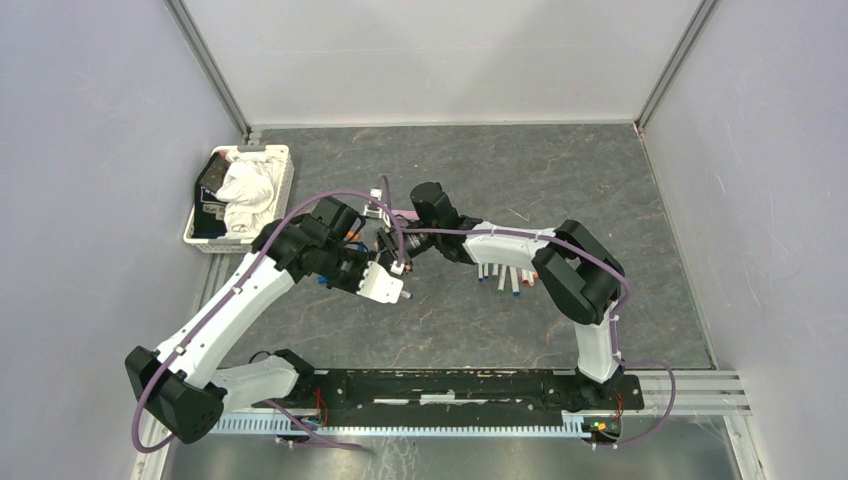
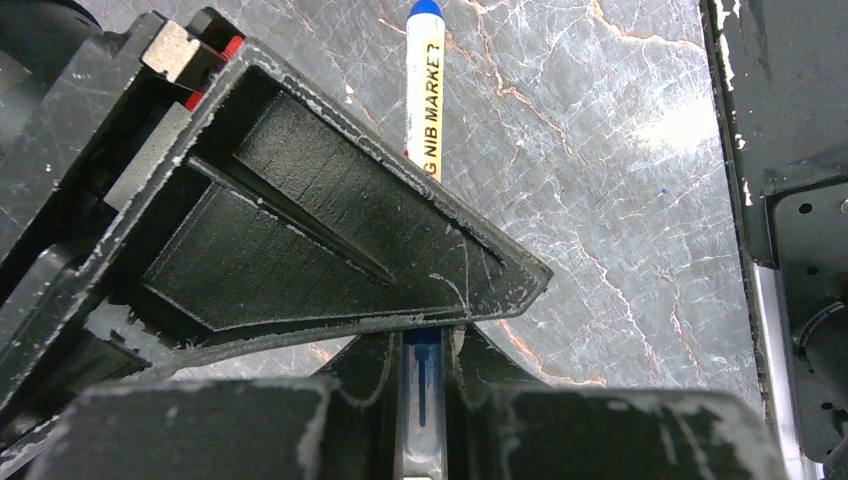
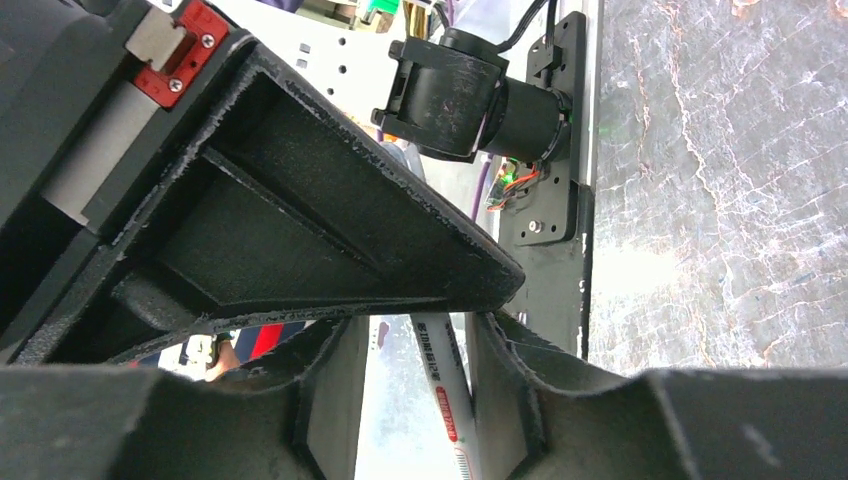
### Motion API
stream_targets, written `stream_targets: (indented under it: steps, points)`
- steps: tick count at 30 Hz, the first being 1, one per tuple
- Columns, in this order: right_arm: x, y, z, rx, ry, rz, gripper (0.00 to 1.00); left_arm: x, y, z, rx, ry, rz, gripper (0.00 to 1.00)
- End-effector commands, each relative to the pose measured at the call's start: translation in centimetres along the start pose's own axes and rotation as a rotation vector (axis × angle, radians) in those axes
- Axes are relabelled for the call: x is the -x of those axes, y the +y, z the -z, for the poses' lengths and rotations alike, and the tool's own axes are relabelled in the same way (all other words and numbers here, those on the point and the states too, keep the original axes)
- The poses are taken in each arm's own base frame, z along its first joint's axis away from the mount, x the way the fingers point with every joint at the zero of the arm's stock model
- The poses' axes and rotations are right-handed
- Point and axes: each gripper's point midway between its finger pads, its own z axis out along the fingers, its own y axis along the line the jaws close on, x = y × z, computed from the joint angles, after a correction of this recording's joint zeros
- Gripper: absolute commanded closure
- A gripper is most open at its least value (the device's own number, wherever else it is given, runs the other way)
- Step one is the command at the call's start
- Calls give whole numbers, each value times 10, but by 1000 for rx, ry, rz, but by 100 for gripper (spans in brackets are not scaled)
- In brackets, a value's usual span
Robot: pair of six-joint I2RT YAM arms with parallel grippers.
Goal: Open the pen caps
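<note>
My two grippers meet over the middle of the table, the left gripper (image 1: 383, 262) facing the right gripper (image 1: 397, 246). The left gripper (image 2: 424, 400) is shut on one end of a white pen (image 2: 424, 100). That end looks translucent with blue inside, and the far end is blue (image 2: 425, 9). In the right wrist view a white pen barrel (image 3: 443, 385) with red print stands between the fingers of the right gripper (image 3: 415, 390). It leans on one finger, with a clear gap to the other. I cannot make out the pen caps apart from the pens.
Several white pens with coloured ends (image 1: 500, 277) lie in a row under the right forearm. A white basket (image 1: 283, 165) holding a white cloth (image 1: 247, 195) sits at the back left. The arms' base rail (image 1: 450, 388) runs along the near edge.
</note>
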Motion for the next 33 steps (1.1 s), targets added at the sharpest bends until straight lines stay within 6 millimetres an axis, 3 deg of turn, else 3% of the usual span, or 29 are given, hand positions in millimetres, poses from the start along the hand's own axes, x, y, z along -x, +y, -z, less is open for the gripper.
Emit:
stream_targets:
  steps: [1,4,7,8,12,17,18,19,20,21,22,23,24,25,27,31,33]
  points:
    - [31,34,-22,36,-68,125,60,43,42,-1,129,-158,-159,98]
    - [50,41,-25,59,-135,115,73,52,43,0,145,-186,-153,98]
    - [69,44,-29,73,-192,101,97,60,45,1,150,-210,-145,98]
    - [74,44,-30,74,-202,97,100,62,44,0,146,-216,-141,98]
    - [84,29,-35,25,-203,73,100,59,37,-5,132,-209,-157,98]
    - [72,-23,-34,-157,-138,16,100,48,40,-10,139,-158,-212,98]
    - [55,-37,-29,-191,-101,-23,100,36,41,-10,143,-92,-247,98]
    - [20,-49,-17,-265,-35,-60,100,10,48,-6,163,31,-286,98]
    - [-28,-63,-1,-365,36,-80,100,-29,59,9,197,160,-293,98]
    - [-94,-68,23,-437,104,-111,100,-77,65,32,221,255,-296,98]
    - [-136,-72,39,-473,72,-170,100,-119,66,56,247,319,-301,98]
    - [-161,-69,51,-436,-16,-238,100,-138,61,62,213,352,-328,98]
    - [-171,-67,59,-424,-32,-265,100,-132,65,62,217,358,-336,98]
    - [-173,-70,68,-473,-8,-252,100,-113,79,60,271,347,-345,98]
    - [-167,-68,73,-491,4,-226,100,-84,93,50,300,345,-364,98]
    - [-127,-51,73,-429,-57,-149,100,-23,86,38,288,182,-358,98]
    - [-112,-49,78,-445,-61,-102,100,-14,84,37,294,133,-319,98]
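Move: Held by its clear cap in the left fingers, the blue marker slants down to the right; its bare barrel's middle is about 4 cm right, 1 cm back and 6 cm below that hand, and some 3 cm right, 1 cm back and 2 cm below the right hand. From the left hand, loose caps lie around 5 cm ahead, 4 cm left, and the pink highlighter 15 cm ahead, 7 cm right, both 16 cm lower. Closing its loose pads onto the barrel just below the cap, the right hand drifts forward-left with the left by about 2 cm, then pulls off fast to the right, down and back, some 20 cm, fingers dipping about 30 degrees. Still pinching the cap, the left hand springs forward and left, then swings back right, fingers tipping up towards forward. ##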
